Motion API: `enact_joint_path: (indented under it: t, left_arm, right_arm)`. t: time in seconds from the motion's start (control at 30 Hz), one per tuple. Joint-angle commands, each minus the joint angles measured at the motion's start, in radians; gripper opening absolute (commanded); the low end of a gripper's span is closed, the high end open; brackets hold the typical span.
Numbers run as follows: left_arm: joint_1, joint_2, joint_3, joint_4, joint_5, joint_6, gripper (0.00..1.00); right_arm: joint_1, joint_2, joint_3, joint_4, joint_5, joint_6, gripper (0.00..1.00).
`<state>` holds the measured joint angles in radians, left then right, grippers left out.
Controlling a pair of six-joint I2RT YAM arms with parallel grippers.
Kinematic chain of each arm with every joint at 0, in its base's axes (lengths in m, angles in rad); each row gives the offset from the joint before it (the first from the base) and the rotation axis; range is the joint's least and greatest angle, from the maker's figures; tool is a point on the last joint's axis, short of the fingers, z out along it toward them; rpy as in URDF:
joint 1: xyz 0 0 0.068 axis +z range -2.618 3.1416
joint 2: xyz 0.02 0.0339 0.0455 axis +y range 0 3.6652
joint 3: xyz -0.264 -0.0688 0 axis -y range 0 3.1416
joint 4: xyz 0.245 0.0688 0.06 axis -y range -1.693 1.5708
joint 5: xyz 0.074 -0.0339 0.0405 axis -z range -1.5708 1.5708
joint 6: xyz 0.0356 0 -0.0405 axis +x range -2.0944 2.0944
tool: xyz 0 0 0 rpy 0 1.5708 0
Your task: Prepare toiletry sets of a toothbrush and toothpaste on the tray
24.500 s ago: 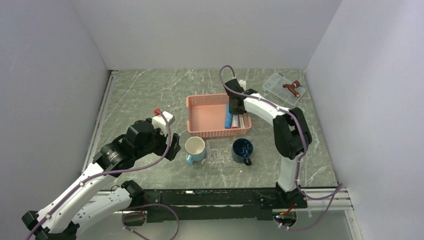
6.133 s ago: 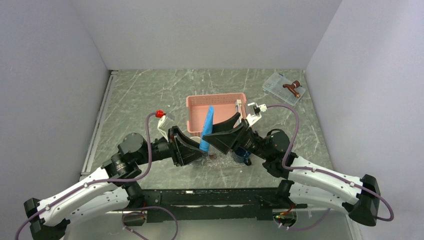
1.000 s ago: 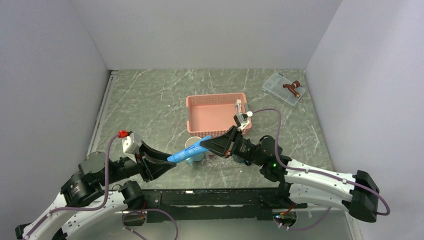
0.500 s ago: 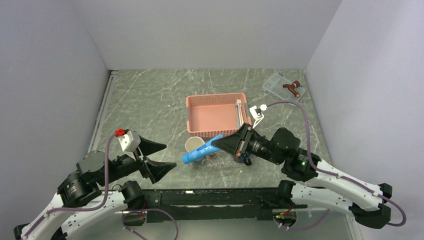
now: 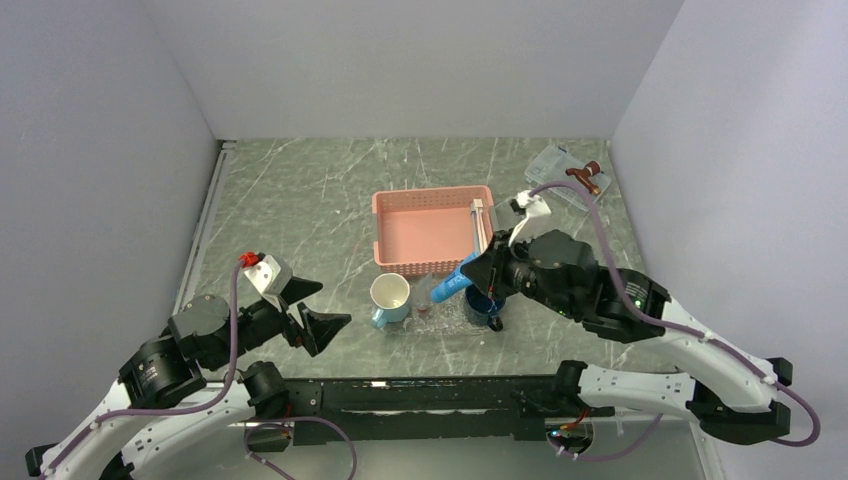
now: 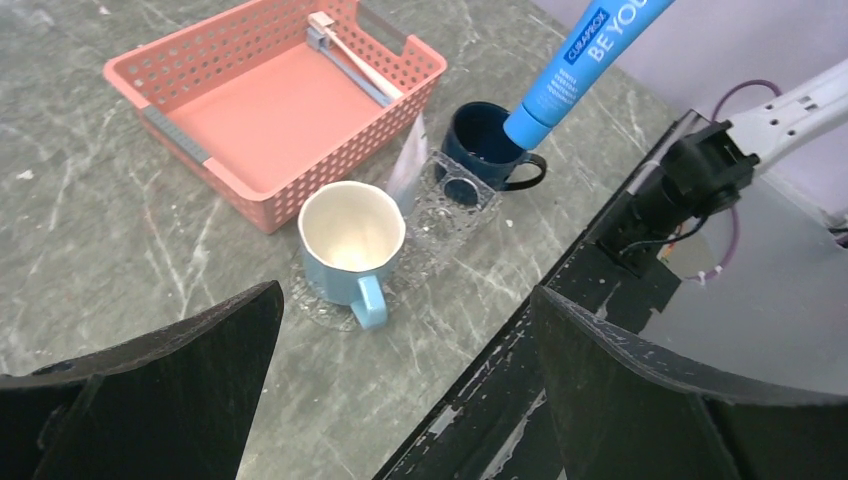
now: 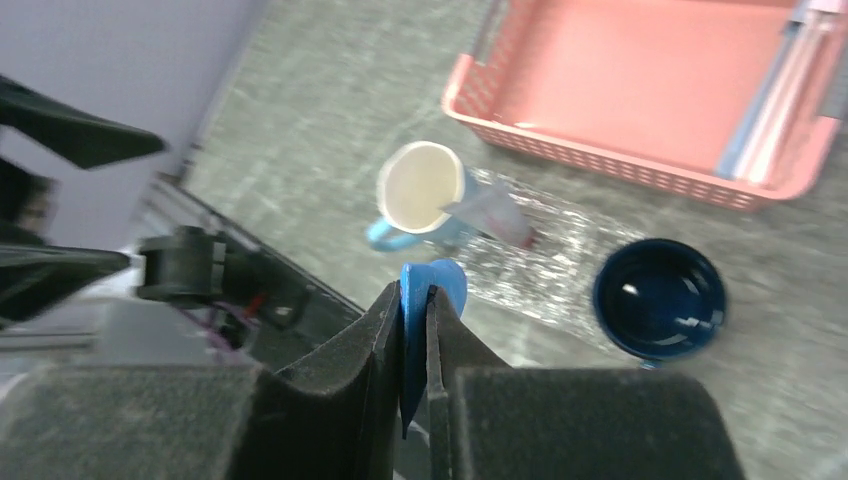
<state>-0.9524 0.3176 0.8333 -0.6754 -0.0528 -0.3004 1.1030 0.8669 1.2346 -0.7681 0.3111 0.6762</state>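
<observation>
A blue toothpaste tube hangs in the air, pinched at its flat end by my right gripper, which is shut on it. Its cap end points down, high above the clear tray, left of the dark blue mug. My left gripper stands wide open and empty near the table's front edge, left of the light blue mug. The clear tray lies under both mugs. Whitish toothbrushes lie along the right side of the pink basket. A pale flat tube leans by the light mug.
A small clear box with a brown object on it sits at the back right. The black front rail runs just below the left gripper. Grey walls close in the table on three sides.
The left gripper opened and let go of the toothpaste. The right gripper kept the tube and swung it right and upward, above the gap between the mugs.
</observation>
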Motion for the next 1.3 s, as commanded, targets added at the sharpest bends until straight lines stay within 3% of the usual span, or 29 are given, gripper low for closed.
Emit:
enact_joint_path:
  t: [0.0,0.47,1.27]
  left_arm:
    - [0.005,0.004,0.004,-0.026,-0.104,0.011,0.99]
    - [0.004,-0.020,-0.036,-0.056,-0.172,-0.007,0.99]
    - [0.004,0.006,-0.036,-0.055,-0.158,-0.001,0.99]
  right_arm:
    - [0.004,0.065,0.052,-0.111,0.126,-0.109,0.00]
    - [0.003,0.227,-0.045,0.035,0.250,-0.176,0.00]
    - [-0.054,0.306,-0.160,0.225,0.171,-0.160,0.00]
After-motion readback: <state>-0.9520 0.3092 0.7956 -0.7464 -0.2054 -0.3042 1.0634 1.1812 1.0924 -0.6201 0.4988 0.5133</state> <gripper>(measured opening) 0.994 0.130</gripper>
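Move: The blue toothpaste in the right hand goes to the free spot on the clear tray between the two mugs, about 7 cm ahead, 4 cm left and 29 cm below that hand. The white tube stands some 5 cm left of that spot, the light-blue mug 12 cm left of it, the dark mug 8 cm right of it; the pink basket's middle is roughly 15 cm beyond it. From the left hand the spot lies about 11 cm ahead, 22 cm right and 26 cm below. The blue toothpaste, still pinched by its flat end, is lowered by the right hand about 12 cm and carried some 6.5 cm forward, towards the gap between the white tube and the dark mug. Early on the wrist rolls about 25 degrees, left side down, swinging the cap beneath the fingers. The open, empty left hand first sinks 3 cm, easing slightly forward and left, then waits. ##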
